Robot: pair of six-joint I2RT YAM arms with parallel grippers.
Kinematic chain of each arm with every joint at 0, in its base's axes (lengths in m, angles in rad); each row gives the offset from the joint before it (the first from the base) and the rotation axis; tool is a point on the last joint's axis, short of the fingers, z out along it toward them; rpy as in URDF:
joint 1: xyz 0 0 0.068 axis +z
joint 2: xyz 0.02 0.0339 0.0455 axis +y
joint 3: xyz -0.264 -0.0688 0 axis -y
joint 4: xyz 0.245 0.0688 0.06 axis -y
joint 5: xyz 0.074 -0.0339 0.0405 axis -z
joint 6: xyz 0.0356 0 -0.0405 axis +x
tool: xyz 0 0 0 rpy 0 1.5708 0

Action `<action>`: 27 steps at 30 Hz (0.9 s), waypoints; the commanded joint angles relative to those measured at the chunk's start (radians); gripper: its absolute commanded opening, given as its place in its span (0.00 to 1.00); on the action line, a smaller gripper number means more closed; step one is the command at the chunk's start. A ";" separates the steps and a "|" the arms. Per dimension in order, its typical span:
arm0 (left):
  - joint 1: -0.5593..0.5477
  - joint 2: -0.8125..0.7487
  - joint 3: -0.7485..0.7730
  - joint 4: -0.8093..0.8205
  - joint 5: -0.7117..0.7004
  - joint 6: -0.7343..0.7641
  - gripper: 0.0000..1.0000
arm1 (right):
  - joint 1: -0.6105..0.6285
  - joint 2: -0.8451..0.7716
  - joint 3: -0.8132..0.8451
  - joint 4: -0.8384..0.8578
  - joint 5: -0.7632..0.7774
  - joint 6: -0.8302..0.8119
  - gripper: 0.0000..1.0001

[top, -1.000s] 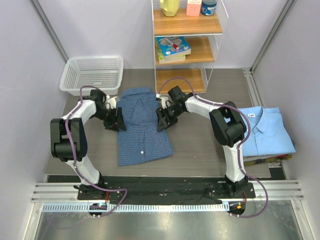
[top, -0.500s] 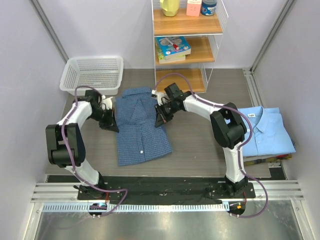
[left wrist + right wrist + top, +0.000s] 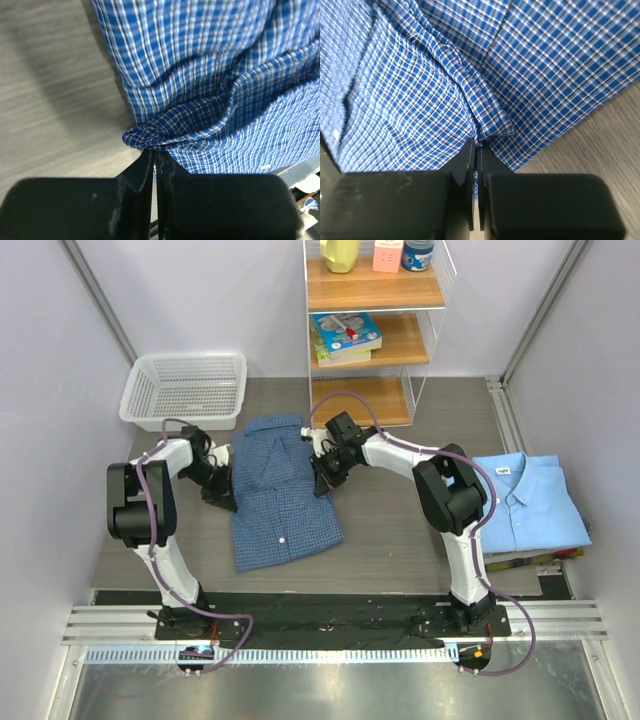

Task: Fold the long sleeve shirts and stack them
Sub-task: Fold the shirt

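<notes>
A dark blue checked shirt (image 3: 281, 490) lies partly folded in the middle of the table, collar toward the shelf. My left gripper (image 3: 226, 502) is shut on a pinch of its left edge (image 3: 150, 139), with the cloth bunched at the fingertips. My right gripper (image 3: 320, 485) is shut on a fold of its right edge (image 3: 485, 127). Both sides of the cloth are lifted a little off the table. A plain light blue shirt (image 3: 528, 502) with a white neck label lies folded at the right edge of the table.
A white mesh basket (image 3: 185, 388) stands at the back left. A wire-and-wood shelf (image 3: 375, 325) with books and small items stands behind the checked shirt. The light blue shirt rests on a stack of other folded shirts at the right.
Both grippers went from open beside the checked shirt to shut on its side edges. The shirt's sides have drawn inward and bunched up at the fingertips.
</notes>
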 commanded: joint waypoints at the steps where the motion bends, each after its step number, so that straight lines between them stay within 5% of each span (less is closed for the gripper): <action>1: -0.007 0.038 0.075 0.068 -0.039 -0.014 0.01 | -0.003 0.006 -0.031 0.054 0.044 -0.009 0.05; 8: 0.002 0.147 0.254 0.043 -0.074 0.002 0.00 | -0.002 0.085 0.056 0.123 0.059 0.098 0.06; 12: 0.001 0.112 0.294 -0.022 0.006 0.048 0.23 | -0.015 0.029 0.063 0.090 0.061 0.112 0.36; 16: 0.008 -0.034 0.222 -0.061 0.084 0.114 0.44 | -0.049 -0.124 0.024 0.028 0.016 0.126 0.56; 20: 0.004 -0.169 0.165 -0.115 0.171 0.197 0.59 | -0.051 -0.249 -0.078 0.040 -0.132 0.219 0.62; 24: -0.053 -0.192 0.148 -0.155 0.294 0.219 0.60 | -0.049 -0.312 -0.320 0.292 -0.352 0.458 0.66; 27: -0.136 -0.151 0.142 -0.142 0.328 0.199 0.57 | -0.052 -0.359 -0.507 0.468 -0.389 0.578 0.82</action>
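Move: Both hands already pinch the side corners of the shirt's folded-over flap, just above the table. From the left hand the collar lies about 19 cm ahead and 8 to the right; the white button is about 7 back and 10 right, the basket some 27 ahead and 11 left. From the right hand the collar is roughly 16 ahead and 11 left, the button 11 back and 9 left, and the lower shelf 20 ahead and 9 right. Still pinching the flap's two corners, the hands draw it forward towards the collar, low over the table: the left about 7 cm, the right only 2 or 3, pressing slightly lower first. Both then open and let go of the cloth, lifting roughly 10 cm while drawing back, the left also easing right with its fingers swinging forward some 20 degrees, the right's fingers swinging leftwards. ##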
